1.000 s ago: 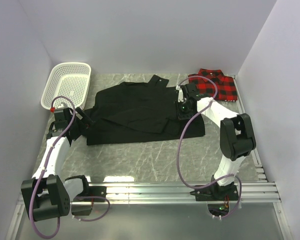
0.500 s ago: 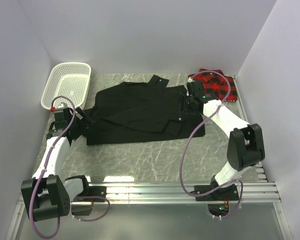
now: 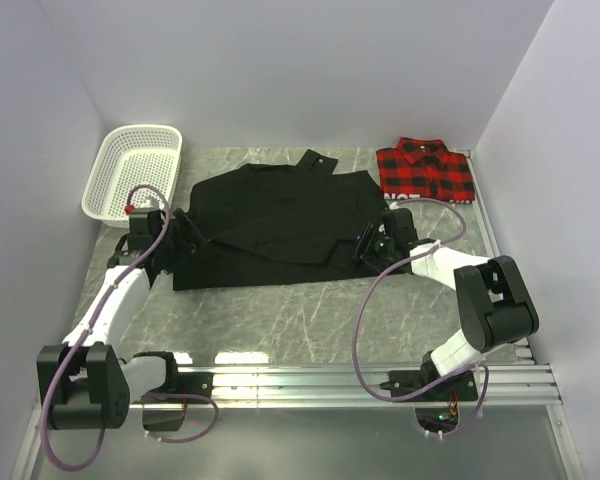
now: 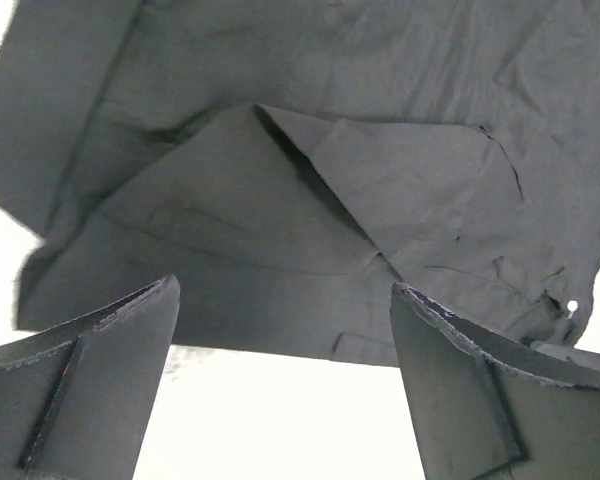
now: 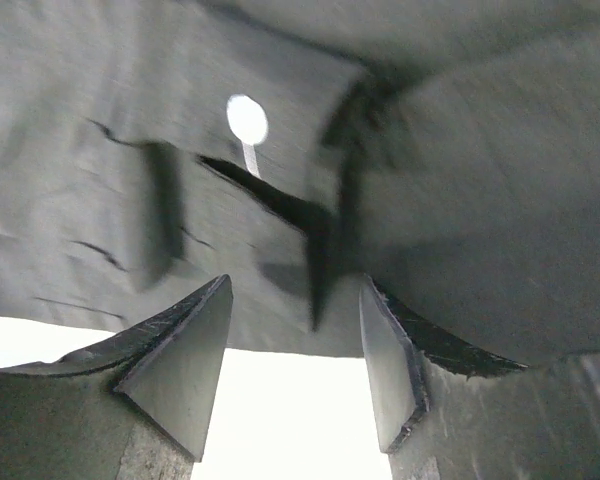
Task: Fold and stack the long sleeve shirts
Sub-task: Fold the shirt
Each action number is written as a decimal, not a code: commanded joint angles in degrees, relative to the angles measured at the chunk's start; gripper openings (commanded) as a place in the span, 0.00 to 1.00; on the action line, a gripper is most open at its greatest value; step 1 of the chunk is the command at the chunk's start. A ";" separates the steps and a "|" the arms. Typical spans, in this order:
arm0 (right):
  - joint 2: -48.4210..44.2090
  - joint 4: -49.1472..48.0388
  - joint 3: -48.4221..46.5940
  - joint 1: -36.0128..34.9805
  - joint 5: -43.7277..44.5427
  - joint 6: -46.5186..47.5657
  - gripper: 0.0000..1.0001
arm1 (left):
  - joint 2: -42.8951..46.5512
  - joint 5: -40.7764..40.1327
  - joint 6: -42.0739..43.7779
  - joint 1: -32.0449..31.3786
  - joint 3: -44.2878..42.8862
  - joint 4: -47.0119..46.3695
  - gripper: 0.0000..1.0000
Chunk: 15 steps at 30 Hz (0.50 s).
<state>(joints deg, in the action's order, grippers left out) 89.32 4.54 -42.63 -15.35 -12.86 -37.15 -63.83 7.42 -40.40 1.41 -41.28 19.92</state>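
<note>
The black long sleeve shirt (image 3: 275, 220) lies spread flat across the middle of the table, collar toward the back. The red-and-black plaid shirt (image 3: 425, 170) sits folded at the back right. My left gripper (image 3: 185, 232) is open at the black shirt's left edge; in the left wrist view the gripper (image 4: 282, 288) has only bare table between its fingers and the shirt (image 4: 310, 150) lies ahead. My right gripper (image 3: 366, 246) is open at the shirt's near right corner. In the right wrist view that gripper (image 5: 295, 285) is empty and faces the hem (image 5: 280, 330).
A white mesh basket (image 3: 140, 129) stands at the back left, close to the left arm. Marble tabletop (image 3: 300, 310) shows in front of the black shirt. White walls enclose the table on three sides.
The right gripper opened over the black shirt's right side and drew back toward the near right corner. The left gripper moved in to the shirt's left edge.
</note>
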 commanded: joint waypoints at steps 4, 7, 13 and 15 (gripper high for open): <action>-0.55 -13.14 2.99 0.68 -3.13 -2.84 0.57 | -3.49 -1.71 -4.76 -2.73 -1.00 -4.19 0.92; 0.15 -14.81 3.43 1.03 -4.10 -2.85 0.53 | -4.89 -1.97 -6.26 -2.82 0.32 -5.15 0.93; 1.03 -14.64 3.26 1.73 -4.63 -2.41 0.32 | -6.57 -3.90 -8.81 -2.82 2.78 -6.82 0.92; 1.03 -13.77 3.08 2.08 -4.54 -2.14 0.26 | -7.27 -4.08 -9.43 -2.73 3.57 -7.09 0.92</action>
<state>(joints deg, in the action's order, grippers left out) 89.52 -7.35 -39.70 -14.17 -17.28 -39.53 -70.43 4.82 -47.79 -1.21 -38.74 15.62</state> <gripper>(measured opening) 0.288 0.924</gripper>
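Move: The left hand hangs open above the left end of the black shirt: the shirt's near edge lies some 6 cm back and 11 cm below, its near-left corner about 7 cm back and 8 cm to the left, the white basket roughly 17 cm ahead and 17 cm left. The right hand is low over the folded sleeve, with the buttoned cuff about 3 cm ahead, 2 cm left and 2 cm below; the red plaid shirt lies some 17 cm ahead and 13 cm right. With its fingers staying wide open, the left hand sinks about 4 cm towards the near edge of the black shirt, slipping about 1 cm to the right as its fingertips tip further down. Meanwhile the right hand eases 2 to 3 cm forward, up and to the left by the buttoned cuff, its fingers tilting up slightly and closing to about half their starting gap; a grip on the cloth can't be made out. ##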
